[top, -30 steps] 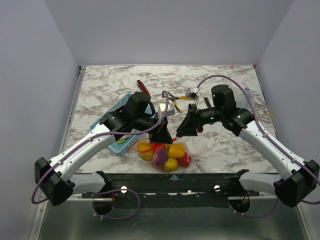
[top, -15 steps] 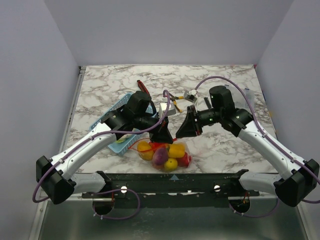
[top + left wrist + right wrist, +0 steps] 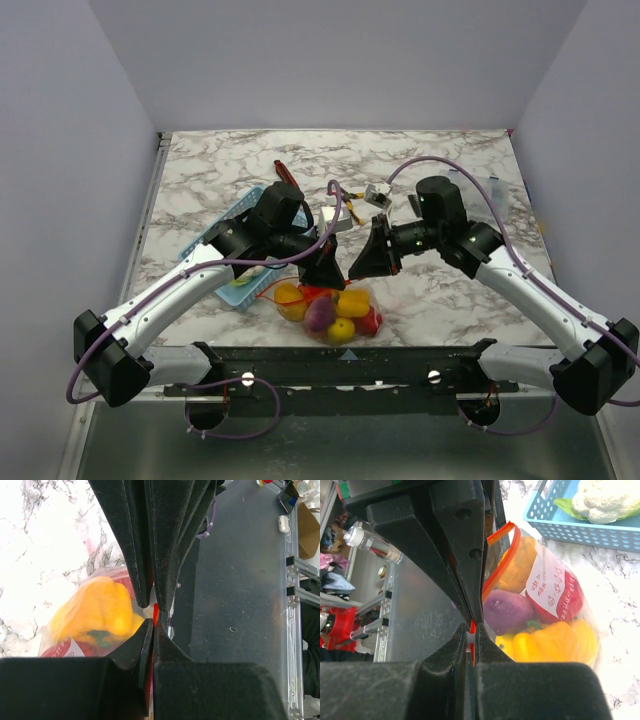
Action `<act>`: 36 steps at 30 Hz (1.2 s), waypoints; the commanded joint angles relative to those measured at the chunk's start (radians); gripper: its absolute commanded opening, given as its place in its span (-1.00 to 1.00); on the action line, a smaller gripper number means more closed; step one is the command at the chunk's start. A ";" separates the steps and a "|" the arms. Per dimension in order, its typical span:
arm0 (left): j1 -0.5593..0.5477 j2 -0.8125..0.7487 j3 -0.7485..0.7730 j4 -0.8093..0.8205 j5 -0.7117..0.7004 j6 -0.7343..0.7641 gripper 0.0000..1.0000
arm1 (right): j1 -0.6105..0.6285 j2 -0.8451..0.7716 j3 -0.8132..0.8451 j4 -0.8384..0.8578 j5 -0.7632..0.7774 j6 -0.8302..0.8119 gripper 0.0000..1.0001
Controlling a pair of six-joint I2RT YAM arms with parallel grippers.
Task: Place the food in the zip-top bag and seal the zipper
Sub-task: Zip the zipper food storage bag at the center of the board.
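Note:
The clear zip-top bag (image 3: pixel 330 305) lies at the near middle of the table, holding yellow, red, orange and purple toy food. My left gripper (image 3: pixel 324 274) and right gripper (image 3: pixel 357 267) meet tip to tip over its far edge. In the left wrist view my left gripper (image 3: pixel 152 623) is shut on the orange-red zipper (image 3: pixel 155 611), beside a yellow pepper (image 3: pixel 97 610). In the right wrist view my right gripper (image 3: pixel 472 631) is shut on the zipper (image 3: pixel 498 562) at a small white piece. The purple food (image 3: pixel 507 611), the red food (image 3: pixel 560 592) and a yellow pepper (image 3: pixel 557 640) sit inside. The strip's left part bows open.
A blue basket (image 3: pixel 232 222) under my left arm holds a white cauliflower (image 3: pixel 602 500). A dark red-handled knife (image 3: pixel 287 175) and yellow-handled pliers (image 3: pixel 352 207) lie behind the grippers. The table's near edge is just past the bag.
My right gripper has slid a little to the left along the strip, closer to the left gripper. The left gripper and the bag have stayed put.

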 commanded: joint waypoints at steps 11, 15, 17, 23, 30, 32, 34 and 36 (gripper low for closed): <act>0.016 -0.004 0.033 0.056 0.060 -0.021 -1.00 | 0.087 0.013 -0.058 0.210 0.097 0.114 -0.87; 0.019 -0.003 0.029 0.054 0.060 -0.019 -1.00 | 0.091 0.018 -0.071 0.230 0.113 0.141 -0.77; 0.020 -0.011 0.019 0.061 0.056 -0.018 -1.00 | 0.091 0.015 -0.069 0.232 0.156 0.184 -0.61; 0.020 -0.017 0.002 0.061 0.061 -0.015 -1.00 | 0.091 -0.044 -0.096 0.215 0.268 0.407 0.05; 0.023 -0.016 0.000 0.063 0.066 -0.015 -1.00 | 0.056 -0.183 -0.177 0.224 0.326 0.461 0.17; 0.025 -0.022 -0.010 0.066 0.061 -0.014 -1.00 | 0.047 -0.202 -0.199 0.248 0.315 0.475 0.17; 0.025 -0.027 -0.016 0.066 0.059 -0.013 -1.00 | 0.047 -0.205 -0.212 0.248 0.307 0.474 0.13; 0.025 -0.032 -0.021 0.064 0.059 -0.012 -1.00 | 0.046 -0.208 -0.223 0.248 0.295 0.461 0.00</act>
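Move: The right fingers are already shut on the zip at the slider, which sits about 1 cm to the left of their hand point; the place where the left fingers pinch the zip is some 3 cm to the right hand's left, level with it. The yellow pepper in the bag lies about 10 cm below the right hand and 2 cm ahead, the eggplant about as low and 7 cm to its left. From the left hand, the slider is about 2 cm to the right, level. With the zip pinched at the slider, the right hand pushes left along the zip about 2 cm, sinking slightly, up against the left fingertips, while the left hand stays nearly in place and keeps its pinch on the zip. The right fingers then open a little over halfway and let go, and the hand backs off some 2.5 cm to the right, turning about 20 degrees clockwise and rising about a centimetre at the last. ##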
